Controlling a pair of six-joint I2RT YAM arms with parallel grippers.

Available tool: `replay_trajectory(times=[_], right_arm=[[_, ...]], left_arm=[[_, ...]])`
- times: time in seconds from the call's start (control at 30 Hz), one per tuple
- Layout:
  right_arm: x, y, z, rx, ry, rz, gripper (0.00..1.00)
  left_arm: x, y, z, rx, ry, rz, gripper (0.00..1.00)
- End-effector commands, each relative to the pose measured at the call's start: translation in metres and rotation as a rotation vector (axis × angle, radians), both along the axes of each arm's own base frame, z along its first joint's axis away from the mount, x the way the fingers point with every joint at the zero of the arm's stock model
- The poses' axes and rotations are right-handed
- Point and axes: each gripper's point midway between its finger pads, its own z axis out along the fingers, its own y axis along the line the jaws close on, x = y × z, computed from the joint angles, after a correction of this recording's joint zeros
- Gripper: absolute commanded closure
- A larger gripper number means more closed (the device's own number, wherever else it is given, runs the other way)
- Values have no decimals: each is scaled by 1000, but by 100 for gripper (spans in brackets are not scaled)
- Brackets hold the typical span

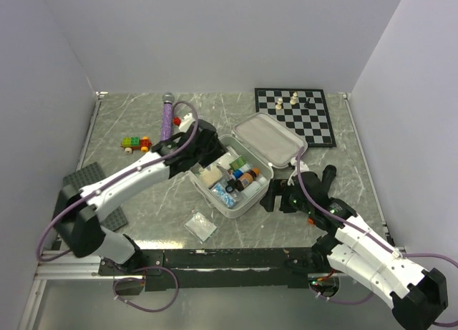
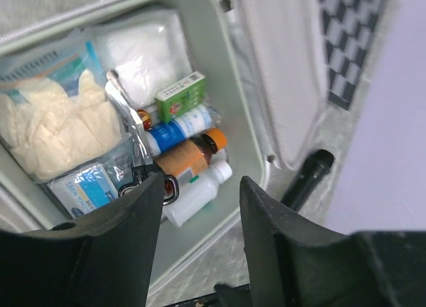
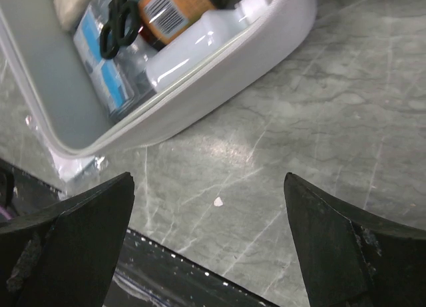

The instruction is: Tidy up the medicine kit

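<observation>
The medicine kit [image 1: 247, 207] lies open mid-table, a white case whose lid [image 1: 270, 140] leans back to the right. Inside it I see pale gloves [image 2: 53, 130], a gauze pack [image 2: 143, 50], a green box [image 2: 181, 97], an orange bottle [image 2: 190, 154], a white bottle [image 2: 200, 190], a blue packet [image 2: 83, 187] and black scissors [image 3: 116, 24]. My left gripper [image 2: 201, 180] hangs over the kit's far left side, open, with nothing between its fingers. My right gripper [image 3: 210, 180] stands open just above the table beside the kit's wall [image 3: 253, 47], empty.
A chessboard [image 1: 295, 115] with a few pieces lies at the back right. A purple wand [image 1: 167, 119], a toy brick car [image 1: 136, 143] and grey baseplates [image 1: 89, 180] sit on the left. A small clear packet [image 1: 201, 225] lies in front of the kit, near the black front rail [image 1: 229, 258].
</observation>
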Motion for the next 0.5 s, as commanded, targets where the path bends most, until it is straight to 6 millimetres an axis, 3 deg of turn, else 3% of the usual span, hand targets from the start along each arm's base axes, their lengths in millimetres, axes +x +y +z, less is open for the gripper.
replay_trajectory(times=[0.0,0.1,0.23,0.47], right_arm=[[33,-4,41,70,-94,-146,0],[54,-7,53,126,-99,-219,0],[82,-15,55,204,-93,-301,0],[117,-12,28,302,32,-354,0]], left_arm=[[-16,28,3,104,-76,-68,47],[-34,46,-22,166,-49,-100,48],[-50,58,-37,188,-60,-156,44],[-55,60,-41,175,-108,-199,41]])
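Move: The last small bag on the table lies about 21 cm back from the left hand, 5 cm to its left and some 18 cm below. The open case's middle is roughly 5 cm back and 5 cm right of it, 15 cm down; the glove packet inside is also 5 cm back but about 1 cm left. The case lid lies some 20 cm straight ahead of the right hand, 8 cm lower; the case is 9 cm ahead and 14 cm left, the flashlight about 2 cm ahead and 15 cm right. Back and to its left by about 10 cm in all, the empty left hand draws away from over the case towards the small bag, lifting slightly first and then sinking well below its starting height, fingers staying half open. Meanwhile the right hand reaches forward some 9 cm towards the case lid, rising a little and turning about 20 degrees clockwise, fingers wide open; neither visibly touches anything. ##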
